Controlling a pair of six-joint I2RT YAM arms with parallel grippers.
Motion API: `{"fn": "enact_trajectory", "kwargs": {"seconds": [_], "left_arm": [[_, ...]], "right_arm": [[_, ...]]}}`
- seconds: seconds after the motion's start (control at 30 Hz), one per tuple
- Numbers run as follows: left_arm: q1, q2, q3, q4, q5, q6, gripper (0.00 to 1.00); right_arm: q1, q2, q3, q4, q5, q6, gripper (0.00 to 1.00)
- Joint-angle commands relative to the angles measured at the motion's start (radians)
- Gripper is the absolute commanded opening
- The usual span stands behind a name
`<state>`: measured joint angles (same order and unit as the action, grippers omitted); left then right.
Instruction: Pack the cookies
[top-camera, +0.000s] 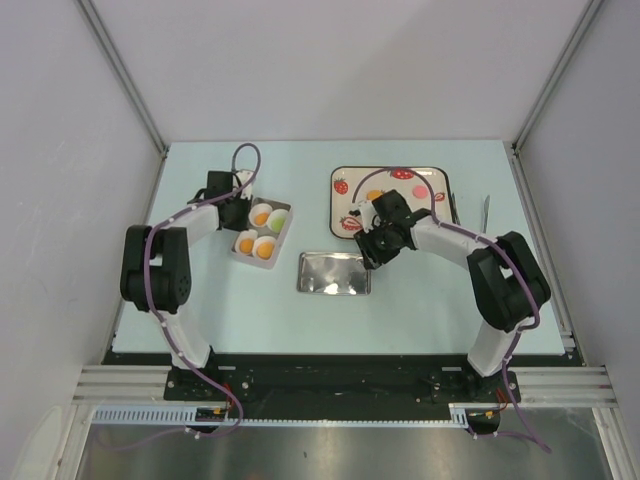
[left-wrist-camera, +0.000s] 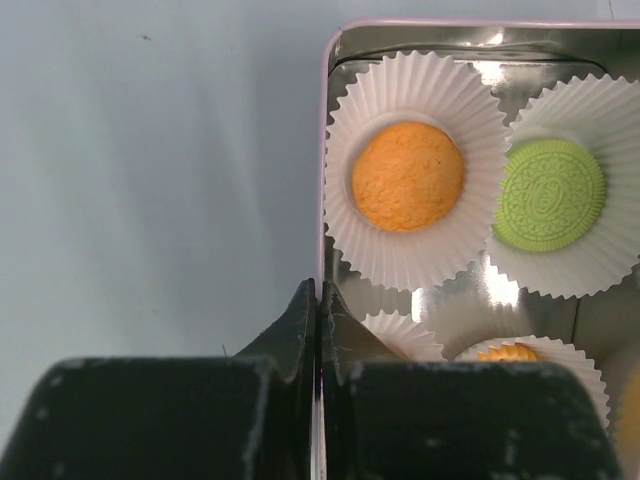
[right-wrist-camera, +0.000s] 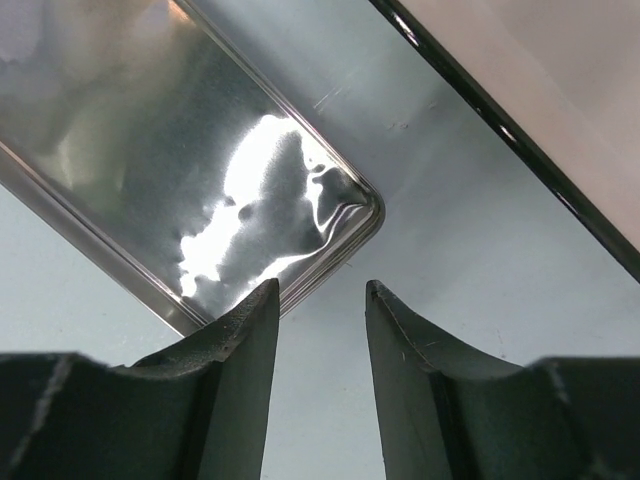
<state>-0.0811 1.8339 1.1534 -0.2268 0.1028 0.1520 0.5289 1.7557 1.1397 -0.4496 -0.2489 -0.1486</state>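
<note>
An open metal tin (left-wrist-camera: 327, 150) holds white paper cups. One cup carries an orange cookie (left-wrist-camera: 407, 176), one a green embossed cookie (left-wrist-camera: 550, 195), and a nearer cup shows part of another orange cookie (left-wrist-camera: 510, 352). From above, the tin (top-camera: 290, 225) shows orange cookies (top-camera: 265, 251) in three cups. My left gripper (left-wrist-camera: 320, 292) is shut on the tin's left wall. Another orange cookie (top-camera: 374, 195) lies on the strawberry-patterned plate (top-camera: 440, 172). My right gripper (right-wrist-camera: 322, 290) hangs open and empty over bare table, beside a corner of the tin's lid (right-wrist-camera: 180, 170).
The shiny lid (top-camera: 333, 272) lies flat in front of the plate, to the right of the tin. A thin utensil (top-camera: 487, 210) lies right of the plate. The plate's dark edge (right-wrist-camera: 520, 165) runs across the upper right of the right wrist view. Grey walls close in the table.
</note>
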Motion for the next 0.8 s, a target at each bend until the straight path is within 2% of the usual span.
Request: {"fn": "enact_trajectory", "kwargs": {"seconds": [0.0, 0.3, 0.77], "left_arm": [[-0.011, -0.076, -0.026, 0.003, -0.018, -0.035, 0.0], [-0.025, -0.148, -0.124, 0.035, -0.031, -0.063, 0.0], [-0.052, -0.289, -0.238, 0.001, 0.018, -0.101, 0.0]], "right_arm": [[0.005, 0.033, 0.032, 0.025, 0.005, 0.018, 0.45], [0.008, 0.082, 0.032, 0.043, 0.019, 0.023, 0.44], [-0.032, 0.097, 0.041, -0.004, 0.049, 0.012, 0.16]]}}
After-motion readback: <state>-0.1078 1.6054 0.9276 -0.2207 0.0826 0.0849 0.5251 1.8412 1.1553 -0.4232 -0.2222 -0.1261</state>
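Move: Your right hand's open fingers hover over the right edge of the silver tray, whose middle lies about 8 cm left, 2 cm back and 3 cm below. The cookie platter is some 16 cm ahead and 6 cm right of that hand. Your left fingers already pinch the cookie box's left wall, the box's middle about 5 cm to their right and 1 cm back; the tray lies roughly 21 cm right of the left hand and 12 cm back. Lower the right gripper about 2.5 cm so its fingers straddle the silver tray's right edge near the far corner, then close them to pinch that edge. Meanwhile, keep the left gripper's shut hold on the cookie box wall and draw the box straight back about 6 cm, easing up by 1 cm over the last stretch. ##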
